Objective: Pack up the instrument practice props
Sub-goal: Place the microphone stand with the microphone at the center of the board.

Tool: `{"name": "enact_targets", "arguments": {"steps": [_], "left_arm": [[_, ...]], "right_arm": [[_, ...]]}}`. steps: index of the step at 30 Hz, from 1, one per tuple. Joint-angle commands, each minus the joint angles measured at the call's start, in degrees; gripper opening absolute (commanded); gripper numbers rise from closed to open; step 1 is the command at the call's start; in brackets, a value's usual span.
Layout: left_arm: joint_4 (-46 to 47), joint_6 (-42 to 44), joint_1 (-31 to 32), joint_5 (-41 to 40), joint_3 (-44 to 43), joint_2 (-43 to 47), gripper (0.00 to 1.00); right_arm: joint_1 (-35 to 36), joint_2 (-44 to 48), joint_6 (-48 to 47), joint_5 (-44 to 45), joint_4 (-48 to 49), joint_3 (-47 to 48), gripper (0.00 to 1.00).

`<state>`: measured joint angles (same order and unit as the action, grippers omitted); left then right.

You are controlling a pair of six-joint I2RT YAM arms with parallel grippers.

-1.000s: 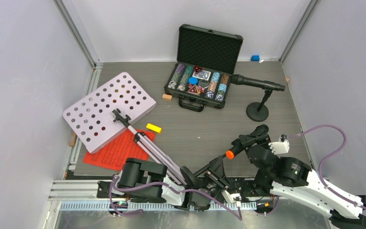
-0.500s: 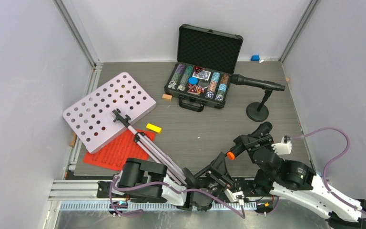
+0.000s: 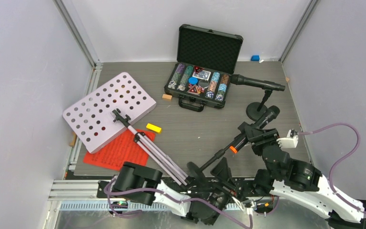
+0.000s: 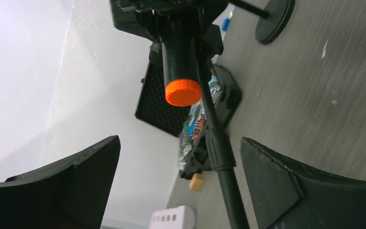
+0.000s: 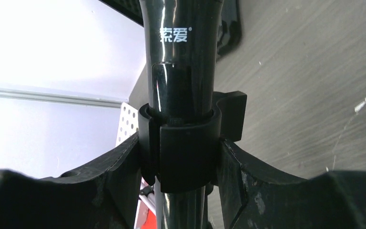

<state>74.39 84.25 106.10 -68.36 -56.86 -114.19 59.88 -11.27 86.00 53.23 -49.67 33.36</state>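
Observation:
My right gripper is shut on a black microphone at its holder clip, with a finger pressed on each side. The microphone's orange end points toward my left gripper. Its pole slants down to a round base. My left gripper stands open, and the pole passes between its jaws untouched. A second microphone rests on its stand. The white music rack lies flat at the left with its silver legs over red pages.
An open black case of poker chips stands at the back centre. A yellow block lies by the rack, a blue block at the back wall, and a small tan piece left of the case. Walls close in on both sides.
My left gripper has opened wide and let go of the pole. My right gripper has carried the microphone up and away toward the second stand.

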Motion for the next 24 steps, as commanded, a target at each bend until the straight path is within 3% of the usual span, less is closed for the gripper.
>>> {"name": "enact_targets", "arguments": {"steps": [1, 8, 13, 15, 16, 18, 19, 20, 21, 22, 24], "left_arm": [[7.6, -9.6, 5.1, -3.2, -4.1, 5.7, 1.0], [7.6, -13.1, 12.2, -6.8, -8.4, 9.3, 1.0], [3.5, -29.3, 12.1, -8.9, -0.4, 21.2, 1.0], [-7.6, -41.8, 10.6, -8.5, 3.3, 28.9, 1.0], [-17.5, -50.1, 9.5, -6.4, 4.7, 33.1, 1.0], [-46.7, -74.1, 5.0, 3.2, 4.8, 43.9, 1.0], [-59.8, -86.7, -1.1, 11.2, 4.5, 48.5, 1.0], [-64.8, -93.2, -5.3, 16.7, 5.7, 52.8, 1.0], [-63.7, -95.1, -8.3, 19.1, 8.5, 56.0, 1.0], [-61.9, -94.7, -10.3, 20.4, 10.9, 59.5, 1.0], [-67.0, -94.6, -14.2, 21.7, 11.1, 63.7, 1.0]], "right_arm": [[0.0, 0.4, -5.1, 8.6, 16.3, 5.5, 0.0], [0.0, -3.0, -22.4, 5.7, 23.8, 10.3, 0.0], [0.0, -6.9, -40.1, -1.0, 31.2, 11.6, 0.0], [0.0, -8.6, -46.6, -4.2, 33.0, 12.1, 0.0], [0.0, -9.1, -48.7, -5.1, 33.9, 12.5, 0.0], [0.0, -10.2, -54.5, -7.6, 35.2, 12.9, 0.0], [0.0, -10.7, -58.2, -9.2, 35.6, 13.0, 0.0], [0.0, -10.9, -60.1, -9.9, 36.4, 13.2, 0.0], [0.0, -11.3, -63.6, -11.7, 36.8, 13.2, 0.0], [0.0, -11.5, -66.8, -12.7, 37.4, 13.2, 0.0], [0.0, -12.1, -71.4, -18.4, 37.6, 13.3, 0.0]]}}
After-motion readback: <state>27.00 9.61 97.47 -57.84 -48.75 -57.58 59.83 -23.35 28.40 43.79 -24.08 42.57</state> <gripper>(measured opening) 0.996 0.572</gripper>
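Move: The right hand holds the microphone stand by its clip, the pole slanting down and back-left between the left hand's open fingers. From the right hand, the clear centre of the board lies about 14 cm ahead, 22 cm left and 20 cm below. The other microphone stand is some 23 cm ahead and 11 cm right, the poker case about 38 cm ahead and 25 cm left. For the left hand, that centre is roughly 26 cm ahead, 5 cm left. Keeping its pinch on the microphone clip, the right hand lifts the stand about 9 cm, then eases some 4 cm left, rolling its left side down and tipping its fingers up to bring the pole upright. The left hand, already open, draws back and up from around the pole, then swings left, forward and up towards the folded tripod, rolling and tipping down as it goes. ##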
